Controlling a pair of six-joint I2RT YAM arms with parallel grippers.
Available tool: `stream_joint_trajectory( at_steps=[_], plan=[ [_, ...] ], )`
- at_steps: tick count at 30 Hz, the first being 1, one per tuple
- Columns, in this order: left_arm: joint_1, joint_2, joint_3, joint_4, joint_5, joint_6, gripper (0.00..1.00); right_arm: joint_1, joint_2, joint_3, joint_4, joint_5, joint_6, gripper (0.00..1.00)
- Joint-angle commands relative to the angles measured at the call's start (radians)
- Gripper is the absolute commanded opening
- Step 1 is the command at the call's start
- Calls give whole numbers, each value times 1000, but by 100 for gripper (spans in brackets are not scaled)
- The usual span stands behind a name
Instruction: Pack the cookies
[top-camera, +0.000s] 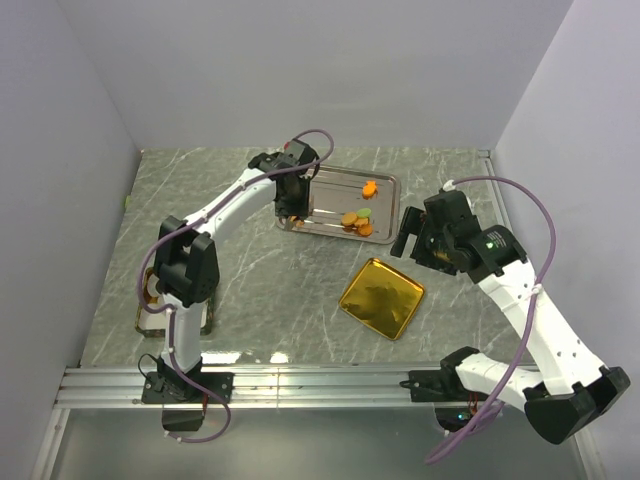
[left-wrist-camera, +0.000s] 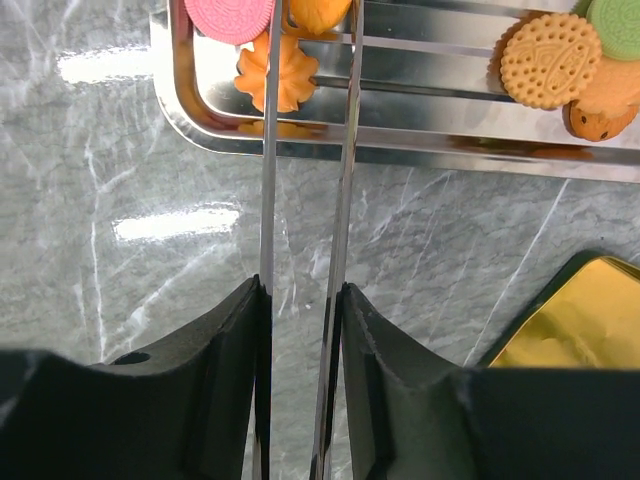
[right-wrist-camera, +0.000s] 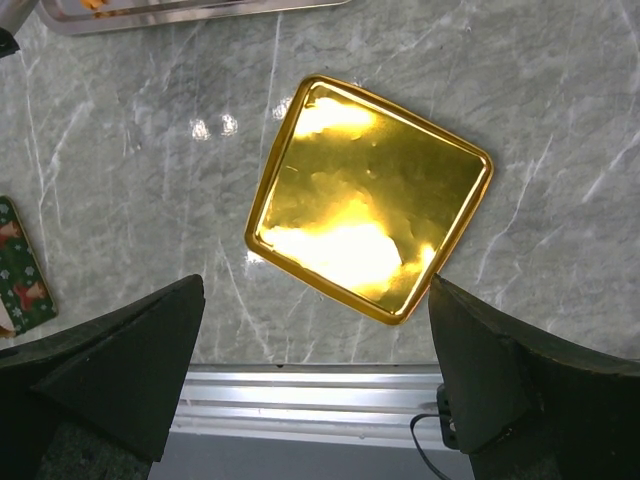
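Observation:
The cookies lie on a steel tray (top-camera: 383, 190) (left-wrist-camera: 400, 145): a pink one (left-wrist-camera: 228, 15), an orange leaf-shaped one (left-wrist-camera: 290, 80), a round dotted orange one (left-wrist-camera: 550, 60), a green one (left-wrist-camera: 620, 25) and others (top-camera: 355, 221). My left gripper (top-camera: 290, 192) (left-wrist-camera: 300, 290) is shut on metal tongs (left-wrist-camera: 345, 150). Their two thin blades reach over the tray's near-left corner, on either side of an orange cookie just past the leaf one. The blade tips run out of view, so I cannot tell whether they pinch it. My right gripper (top-camera: 410, 232) (right-wrist-camera: 316, 290) hangs open above a gold square tin (top-camera: 381, 297) (right-wrist-camera: 365, 195), holding nothing.
Another tin (top-camera: 148, 300) sits at the near left, mostly hidden behind the left arm. Its green patterned side (right-wrist-camera: 20, 270) shows at the edge of the right wrist view. Grey walls enclose the marble table (top-camera: 280, 280), and an aluminium rail (top-camera: 300, 385) runs along its near edge.

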Motion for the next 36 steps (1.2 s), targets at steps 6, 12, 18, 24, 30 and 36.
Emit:
stream_joint_trajectory(
  at_steps=[6, 12, 18, 24, 30, 36],
  plan=[
    [-1, -83, 70, -29, -64, -45, 30, 4, 42, 35, 49, -9, -28, 100],
    [29, -219, 82, -84, -94, -85, 29, 4, 120, 112, 74, -37, -65, 100],
    [121, -452, -30, -144, -127, -125, 30, 4, 220, 166, 115, -115, -92, 100],
    [180, -718, -201, -253, -179, -208, 32, 7, 326, 210, 166, -214, -103, 100],
    [183, -974, -364, -427, -204, -369, 33, 42, 439, 279, 191, -259, -123, 100],
    [189, -1181, -537, -429, -135, -453, 34, 88, 514, 322, 197, -296, -112, 100]
  ],
)
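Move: The left hand grips tongs that already pinch an orange cookie. The box they take it to lies about 19 cm back and 27 cm to the hand's left, some 9 cm below. Left in the tray, the orange star cookie is about 1 cm ahead, and the pink cookie about 4 cm ahead and 1 cm left. The empty right hand has the cookie cluster about 15 cm ahead, 10 cm left and 19 cm below; the gold tray lies 2 cm back, 4 cm left. Up first, barely moving and then quickly, the left hand lifts the cookie in the tongs off the tray, then swings back and left towards the box, about 20 cm each way, turning some 30 degrees counter-clockwise and sinking slightly at the end. Its grip holds. The wide-open right hand meanwhile moves left and forward towards the cookie cluster, lowering a little. ##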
